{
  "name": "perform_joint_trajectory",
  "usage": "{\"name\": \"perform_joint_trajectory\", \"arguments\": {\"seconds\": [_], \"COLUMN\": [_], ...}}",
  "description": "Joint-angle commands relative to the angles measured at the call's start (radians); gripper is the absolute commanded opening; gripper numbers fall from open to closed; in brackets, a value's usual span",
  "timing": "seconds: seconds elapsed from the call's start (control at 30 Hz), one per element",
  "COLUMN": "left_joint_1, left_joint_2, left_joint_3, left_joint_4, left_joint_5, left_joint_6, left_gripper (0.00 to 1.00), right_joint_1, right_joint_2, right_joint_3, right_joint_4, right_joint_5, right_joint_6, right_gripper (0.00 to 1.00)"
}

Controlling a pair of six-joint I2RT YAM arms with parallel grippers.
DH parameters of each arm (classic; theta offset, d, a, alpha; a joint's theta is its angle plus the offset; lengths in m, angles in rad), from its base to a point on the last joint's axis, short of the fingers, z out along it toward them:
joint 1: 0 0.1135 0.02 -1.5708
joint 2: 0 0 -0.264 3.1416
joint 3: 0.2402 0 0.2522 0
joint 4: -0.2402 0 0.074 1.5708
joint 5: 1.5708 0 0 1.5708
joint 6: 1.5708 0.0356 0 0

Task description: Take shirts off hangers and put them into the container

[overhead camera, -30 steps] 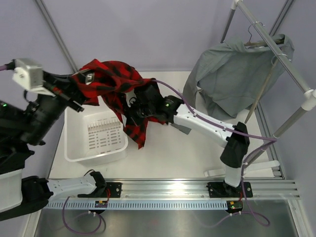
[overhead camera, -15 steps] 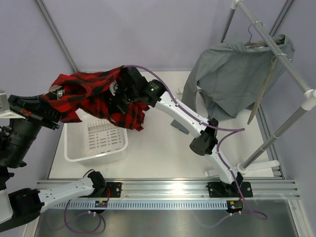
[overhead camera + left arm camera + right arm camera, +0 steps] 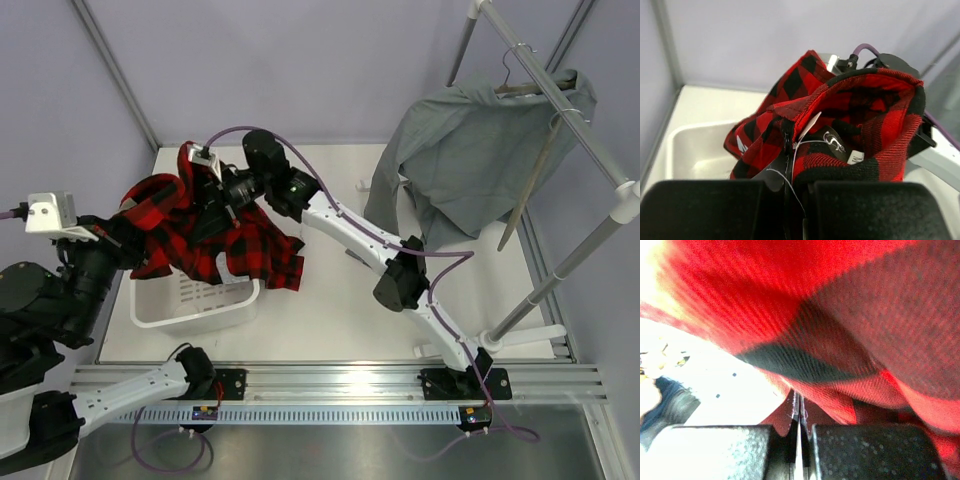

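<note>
The red-and-black plaid shirt (image 3: 225, 240) hangs bunched over the white container (image 3: 190, 312), held between both grippers. My left gripper (image 3: 135, 240) is shut on its collar edge by the neck label (image 3: 856, 157); the left wrist view shows the cloth (image 3: 860, 120) pinched at the left gripper (image 3: 790, 200). My right gripper (image 3: 215, 190) is shut on a fold of the plaid cloth (image 3: 840, 315), which runs into the right gripper (image 3: 800, 432). The grey shirt (image 3: 470, 160) hangs on its hanger (image 3: 518, 82) on the rack. A bare beige hanger (image 3: 530, 185) dangles beside it.
The white rack rail (image 3: 590, 150) and its upright poles stand at the right. The right arm (image 3: 400, 275) stretches across the white table (image 3: 330, 310) toward the container. The container's inside wall (image 3: 695, 150) shows under the shirt. Purple walls close the back and left.
Both grippers carried the plaid shirt left, from above the table beside the container to over it. The right arm reached farther left. The grey shirt has not moved.
</note>
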Motion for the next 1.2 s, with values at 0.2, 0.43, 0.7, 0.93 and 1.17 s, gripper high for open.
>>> {"name": "perform_joint_trajectory", "arguments": {"seconds": [0.2, 0.43, 0.7, 0.93, 1.17], "left_joint_1": [0.001, 0.001, 0.021, 0.041, 0.040], "left_joint_2": [-0.035, 0.177, 0.509, 0.564, 0.655], "left_joint_3": [-0.122, -0.015, 0.264, 0.572, 0.683], "left_joint_4": [0.367, 0.764, 1.462, 1.418, 1.453], "left_joint_5": [-0.160, -0.179, -0.237, -0.025, 0.175], "left_joint_6": [0.213, 0.706, 1.525, 1.516, 1.613], "left_gripper": [0.00, 0.00, 0.00, 0.00, 0.00], "right_joint_1": [0.011, 0.013, 0.011, 0.014, 0.099], "right_joint_2": [-0.340, -0.682, -1.090, -1.288, -1.299], "right_joint_3": [-0.444, -0.725, -1.078, -1.255, -1.253], "right_joint_4": [-0.363, -0.400, -0.449, -0.434, -0.533], "right_joint_5": [0.473, 0.796, 0.939, 0.900, 0.970], "right_joint_6": [-0.398, -0.361, -0.315, -0.229, -0.226], "right_gripper": [0.00, 0.00, 0.00, 0.00, 0.00]}}
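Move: My left hand still grips the red plaid shirt high up; the container's middle is about 14 cm ahead of it, 4 cm to its left and some 41 cm below. The shirt's bunched body hangs roughly 8 cm ahead, 6 cm to the right and 12 cm below that hand. For my right hand, shut and up against the cloth, the container's middle lies about 10 cm ahead, 8 cm left and 30 cm down. I keep the shirt pinched in my left hand, dip a touch, then haul it up about 30 cm, easing forward before swinging back and left as the wrist tips up and turns counter-clockwise. My right hand, fingers shut, drops first, then comes free of the cloth and sweeps roughly 24 cm to the right, rising again and turning clockwise, ending slightly back. ##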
